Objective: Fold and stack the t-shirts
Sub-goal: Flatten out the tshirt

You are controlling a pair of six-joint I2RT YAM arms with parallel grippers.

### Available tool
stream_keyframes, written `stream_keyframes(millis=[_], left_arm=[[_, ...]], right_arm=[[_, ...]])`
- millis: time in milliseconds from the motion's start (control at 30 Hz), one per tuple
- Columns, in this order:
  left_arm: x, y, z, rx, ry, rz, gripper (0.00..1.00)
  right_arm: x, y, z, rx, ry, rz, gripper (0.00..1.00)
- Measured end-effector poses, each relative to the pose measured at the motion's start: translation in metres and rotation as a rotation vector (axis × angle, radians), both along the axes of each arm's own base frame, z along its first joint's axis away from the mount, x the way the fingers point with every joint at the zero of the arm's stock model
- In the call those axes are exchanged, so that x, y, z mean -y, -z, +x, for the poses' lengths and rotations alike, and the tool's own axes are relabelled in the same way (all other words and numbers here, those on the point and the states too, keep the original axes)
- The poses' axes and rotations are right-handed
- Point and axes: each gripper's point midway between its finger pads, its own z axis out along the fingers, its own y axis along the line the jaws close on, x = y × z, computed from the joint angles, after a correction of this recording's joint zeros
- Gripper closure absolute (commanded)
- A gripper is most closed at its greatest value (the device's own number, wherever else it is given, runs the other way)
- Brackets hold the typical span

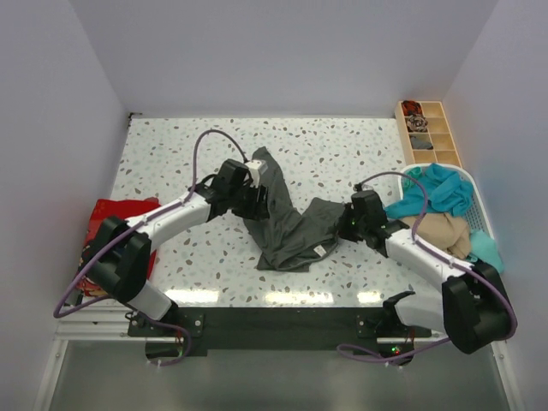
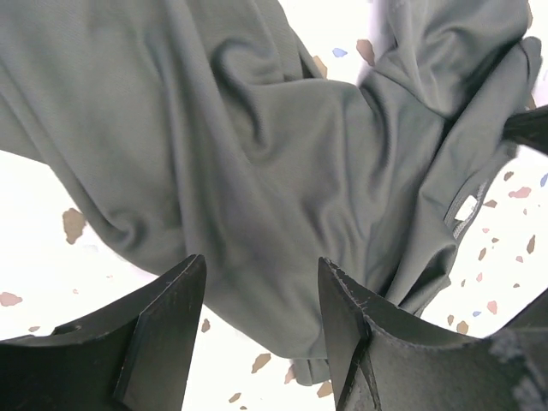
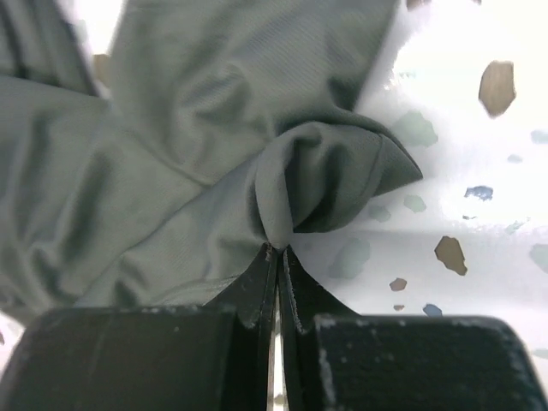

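Observation:
A dark grey-green t-shirt lies crumpled in the middle of the table, running from the back left toward the right. My left gripper hovers over its left part, fingers apart. In the left wrist view the cloth lies beyond the open gripper, not pinched. My right gripper is at the shirt's right edge. The right wrist view shows that gripper shut on a bunched fold of the shirt. A red t-shirt lies at the table's left edge. Teal and tan t-shirts sit in the basket.
The white plastic basket stands at the right edge, beside my right arm. A wooden compartment tray with small items sits at the back right. White walls close in the speckled table on three sides.

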Motion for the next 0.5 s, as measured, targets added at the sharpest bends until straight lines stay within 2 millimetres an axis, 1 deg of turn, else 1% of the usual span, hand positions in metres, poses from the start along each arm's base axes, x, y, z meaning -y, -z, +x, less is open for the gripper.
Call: stream_keyframes(millis=[33, 100, 200, 233, 300, 367, 400, 467, 500], left_arm=[[-0.001, 0.0, 0.002, 0.002, -0.006, -0.001, 0.41], [-0.003, -0.001, 0.005, 0.005, -0.016, -0.004, 0.42], [-0.003, -0.007, 0.012, 0.017, -0.039, -0.01, 0.41], [-0.002, -0.011, 0.016, 0.027, -0.05, -0.016, 0.41], [0.0, -0.022, 0.026, 0.056, -0.072, -0.034, 0.39], [0.001, -0.038, 0.041, 0.104, -0.11, -0.055, 0.37], [0.001, -0.046, 0.05, 0.13, -0.131, -0.067, 0.36], [-0.003, -0.062, 0.064, 0.18, -0.177, -0.084, 0.36], [-0.006, -0.069, 0.068, 0.202, -0.199, -0.093, 0.35]], right_arm=[[-0.001, -0.007, 0.003, 0.009, -0.01, -0.002, 1.0], [-0.006, -0.039, 0.016, 0.064, -0.048, -0.01, 1.0], [-0.018, -0.105, 0.044, 0.175, -0.112, -0.009, 1.0], [-0.023, -0.135, 0.054, 0.224, -0.137, -0.005, 1.0], [-0.035, -0.204, 0.079, 0.348, -0.178, 0.007, 1.0], [-0.044, -0.271, 0.101, 0.476, -0.205, 0.017, 1.0], [-0.047, -0.3, 0.11, 0.536, -0.215, 0.017, 1.0], [-0.053, -0.344, 0.122, 0.599, -0.236, 0.012, 1.0], [-0.06, -0.375, 0.131, 0.64, -0.261, 0.021, 1.0]])
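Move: Closed on the t-shirt's right-hand corner just above the table, the right gripper has the shirt's middle about 14 cm to its left and level with it fore and aft. The white label is about 6 cm to its left and 6 cm back; the laundry basket's middle is about 26 cm to its right and 3 cm ahead. From the open left gripper, the shirt's middle is about 8 cm to the right, 3 cm back and 7 cm below. Whip the right gripper steeply upward, close to 38 cm, while carrying it some 13 cm forward and a little left; keep the t-shirt corner pinched and swing the fingers up towards level. Lift the left gripper away from the cloth about 7 cm and send it as far forward, fingers still open and tipping slightly up. ##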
